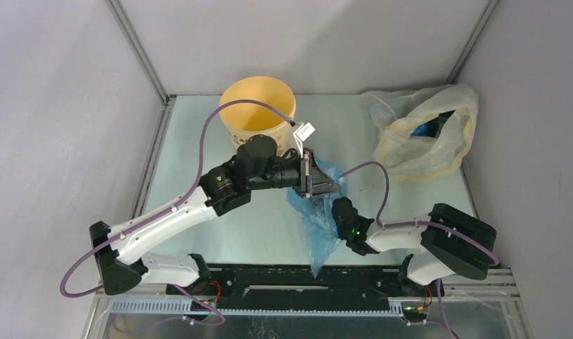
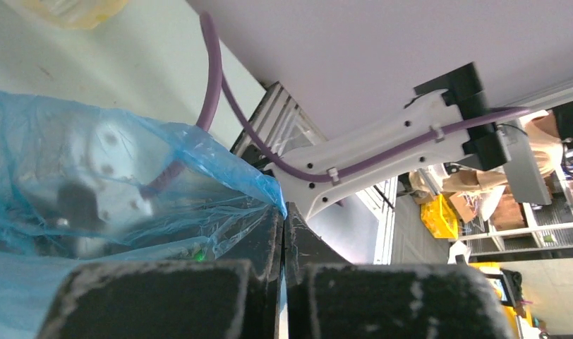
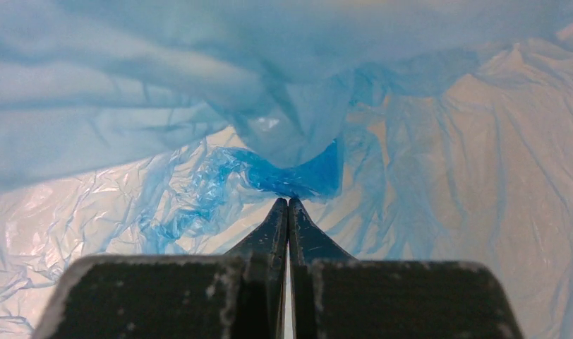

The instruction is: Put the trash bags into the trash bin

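Note:
A thin translucent blue trash bag (image 1: 317,219) hangs in the middle of the table between my two grippers. My left gripper (image 1: 324,185) is shut on its upper edge, and the film (image 2: 128,191) drapes to the left of the closed jaws in the left wrist view. My right gripper (image 1: 338,210) is shut on another fold of the same bag (image 3: 298,173), and blue film fills the right wrist view. The yellow-orange trash bin (image 1: 259,113) stands upright at the back, left of centre, behind the left gripper, with its inside visible.
A larger pale yellowish see-through plastic bag (image 1: 425,134) lies at the back right with something blue inside. A white tag (image 1: 305,131) on the left arm's purple cable hangs by the bin. Grey walls enclose the table on three sides.

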Controlling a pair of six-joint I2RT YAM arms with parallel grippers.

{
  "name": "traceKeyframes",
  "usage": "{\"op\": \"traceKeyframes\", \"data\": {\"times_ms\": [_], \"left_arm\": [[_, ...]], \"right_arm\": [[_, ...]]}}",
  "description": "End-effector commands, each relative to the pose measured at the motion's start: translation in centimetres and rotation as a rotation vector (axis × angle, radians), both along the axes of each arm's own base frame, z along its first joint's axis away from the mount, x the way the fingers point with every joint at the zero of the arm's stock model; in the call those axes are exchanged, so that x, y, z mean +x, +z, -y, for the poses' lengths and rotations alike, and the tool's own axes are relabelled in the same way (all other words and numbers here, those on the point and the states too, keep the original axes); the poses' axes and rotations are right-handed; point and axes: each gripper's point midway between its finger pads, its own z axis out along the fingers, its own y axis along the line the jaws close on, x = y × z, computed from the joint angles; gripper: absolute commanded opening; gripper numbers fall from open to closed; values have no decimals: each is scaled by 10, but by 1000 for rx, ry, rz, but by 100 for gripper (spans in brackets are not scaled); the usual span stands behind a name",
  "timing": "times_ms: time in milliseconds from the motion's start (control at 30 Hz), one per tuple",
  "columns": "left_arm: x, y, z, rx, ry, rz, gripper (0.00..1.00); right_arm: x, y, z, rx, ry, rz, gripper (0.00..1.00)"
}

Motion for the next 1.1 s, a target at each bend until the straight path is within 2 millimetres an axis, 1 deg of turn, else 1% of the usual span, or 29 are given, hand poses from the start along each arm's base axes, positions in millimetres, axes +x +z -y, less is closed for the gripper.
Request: {"op": "traceKeyframes", "data": {"times_ms": [0, 67, 100, 167, 233, 333, 433, 567, 633, 667, 733, 833, 900, 967, 1000, 1067], "left_arm": [[-9, 30, -2, -102, -21, 16, 0], [-8, 30, 0, -101, -23, 14, 0], [-8, 30, 1, -102, -24, 13, 0], [-8, 36, 5, -120, -37, 9, 0], [-9, 47, 9, -159, -53, 2, 0], [-13, 73, 15, -235, -87, 2, 0], [-18, 107, 16, -299, -119, 29, 0], [-26, 155, 5, -380, -145, 91, 0], [-27, 169, -4, -391, -140, 119, 0], [-26, 174, -8, -389, -130, 133, 0], [-22, 174, -18, -368, -99, 156, 0], [-10, 161, -31, -320, -37, 164, 1], [-1, 151, -39, -298, 1, 161, 1], [8, 143, -48, -273, 34, 159, 1], [10, 142, -51, -262, 40, 163, 1], [10, 147, -57, -248, 39, 183, 1]], "right_arm": [[1, 54, -13, 161, 46, 133, 0], [0, 55, -22, 190, 96, 126, 0], [0, 51, -26, 191, 112, 113, 0], [-1, 35, -35, 178, 131, 70, 0], [-1, 17, -40, 179, 141, 26, 0], [-6, -8, -49, 187, 173, -34, 0], [-11, -26, -54, 178, 184, -77, 0], [-12, -41, -47, 124, 142, -114, 0], [-12, -43, -40, 92, 111, -124, 0], [-14, -43, -37, 77, 101, -125, 0], [-15, -39, -30, 57, 85, -113, 0], [-20, -26, -20, 48, 77, -85, 0], [-24, -13, -15, 42, 73, -64, 0], [-27, 6, -10, 45, 75, -36, 0], [-27, 16, -7, 51, 77, -23, 0], [-26, 39, -5, 56, 88, 4, 0]]}}
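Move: Both hands already pinch the blue bag's rim. From the left hand the trash bin stands about 27 cm ahead, 21 cm left and some 21 cm below; the white bag lies about 28 cm ahead and 33 cm to its right. From the right hand the trash bin is roughly 15 cm ahead and 20 cm left, its middle about level with the hand. Left hand hoists its pinched bag edge about 15 cm; the right dips some 8 cm, then rises. ##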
